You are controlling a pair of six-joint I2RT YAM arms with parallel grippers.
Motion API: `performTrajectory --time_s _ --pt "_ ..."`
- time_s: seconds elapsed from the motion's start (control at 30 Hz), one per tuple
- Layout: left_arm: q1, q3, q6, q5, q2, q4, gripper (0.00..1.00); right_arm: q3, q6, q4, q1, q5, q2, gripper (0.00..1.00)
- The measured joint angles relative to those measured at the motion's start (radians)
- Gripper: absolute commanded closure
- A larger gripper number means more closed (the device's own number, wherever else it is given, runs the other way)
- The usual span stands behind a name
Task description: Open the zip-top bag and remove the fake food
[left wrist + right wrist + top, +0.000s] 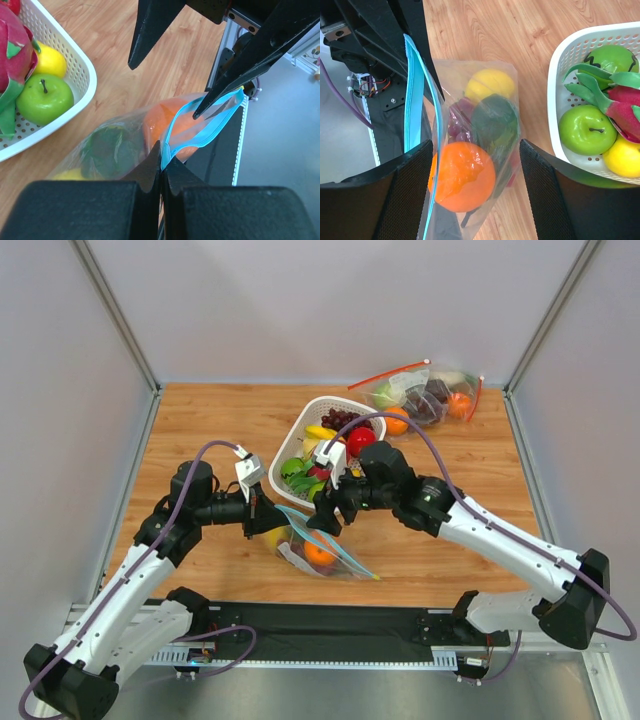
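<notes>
The zip-top bag (325, 558) is held up over the wood near the front edge, its teal zip strip (210, 127) parted into a loop. My left gripper (277, 526) is shut on one end of the strip, as the left wrist view (162, 157) shows. My right gripper (325, 522) is open and straddles the bag (475, 145); one finger (405, 190) sits between the two sides of the strip (412, 100). Inside the bag are an orange (462, 175), a lemon (490, 82), a dark green fruit (495, 122) and purple grapes (460, 120).
A white basket (298, 432) with apples, a lemon and a pink dragon fruit stands just behind the bag; its rim also shows in the wrist views (85, 75) (552, 100). A second clear bag with a red-orange strip (425, 395) lies at the back right. The table's front edge is close.
</notes>
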Motion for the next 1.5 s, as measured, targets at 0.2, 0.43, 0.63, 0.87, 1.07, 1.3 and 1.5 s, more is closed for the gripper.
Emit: performTrajectory --time_s 0.2,0.43,0.63,0.87,1.07,1.3,1.5 --pt "0.0 0.0 0.0 0.003 0.0 0.0 1.0 0.023 -0.002 -0.001 0.029 0.035 0.043 0.34" --pt "0.0 0.0 0.0 0.002 0.0 0.003 1.0 0.032 -0.01 -0.004 0.085 0.079 0.081 0.44" --pt "0.0 0.0 -0.001 0.003 0.0 0.008 1.0 0.033 -0.015 -0.004 0.097 0.098 0.112 0.88" --pt "0.0 0.0 0.0 -0.028 -0.006 0.008 0.81 0.036 -0.013 -0.009 0.103 0.124 0.121 1.0" --pt "-0.001 0.021 -0.023 -0.229 -0.061 -0.043 0.59 0.055 -0.01 -0.043 0.103 0.199 0.12 1.0" --pt "-0.001 0.077 -0.179 -0.596 -0.238 -0.159 0.58 0.076 0.019 -0.059 0.103 0.259 0.121 1.0" --pt "-0.001 0.035 -0.431 -0.645 -0.402 -0.166 0.55 0.097 0.06 -0.062 0.103 0.289 0.159 1.0"
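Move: The blue zip lip of the bag stands upright, its left end already pinched in the shut left gripper. The spot on the lip that the open right gripper goes for is about 3 cm to that hand's left, 1 cm back and 3 cm below; from the left hand it is some 6 cm to the right and 1 cm back, nearly level. From the right hand, the orange in the bag lies about 4 cm back, neither left nor right, 8 cm down, and the green apple in the basket 9 cm ahead, 1 cm right and 9 cm down. The right gripper sinks about 3 cm and eases some 2.5 cm left while the left keeps its hold on the lip's end, then shuts its fingers on the basket-side edge of the blue lip and, still pinching, draws it about 2.5 cm forward towards the basket. Once the right has its grip, the left opens to a little under half, lets go, and pulls away to the left and up, some 8 and 6 cm, first swinging forward and back again, its wrist turning roughly 40 degrees counter-clockwise. ##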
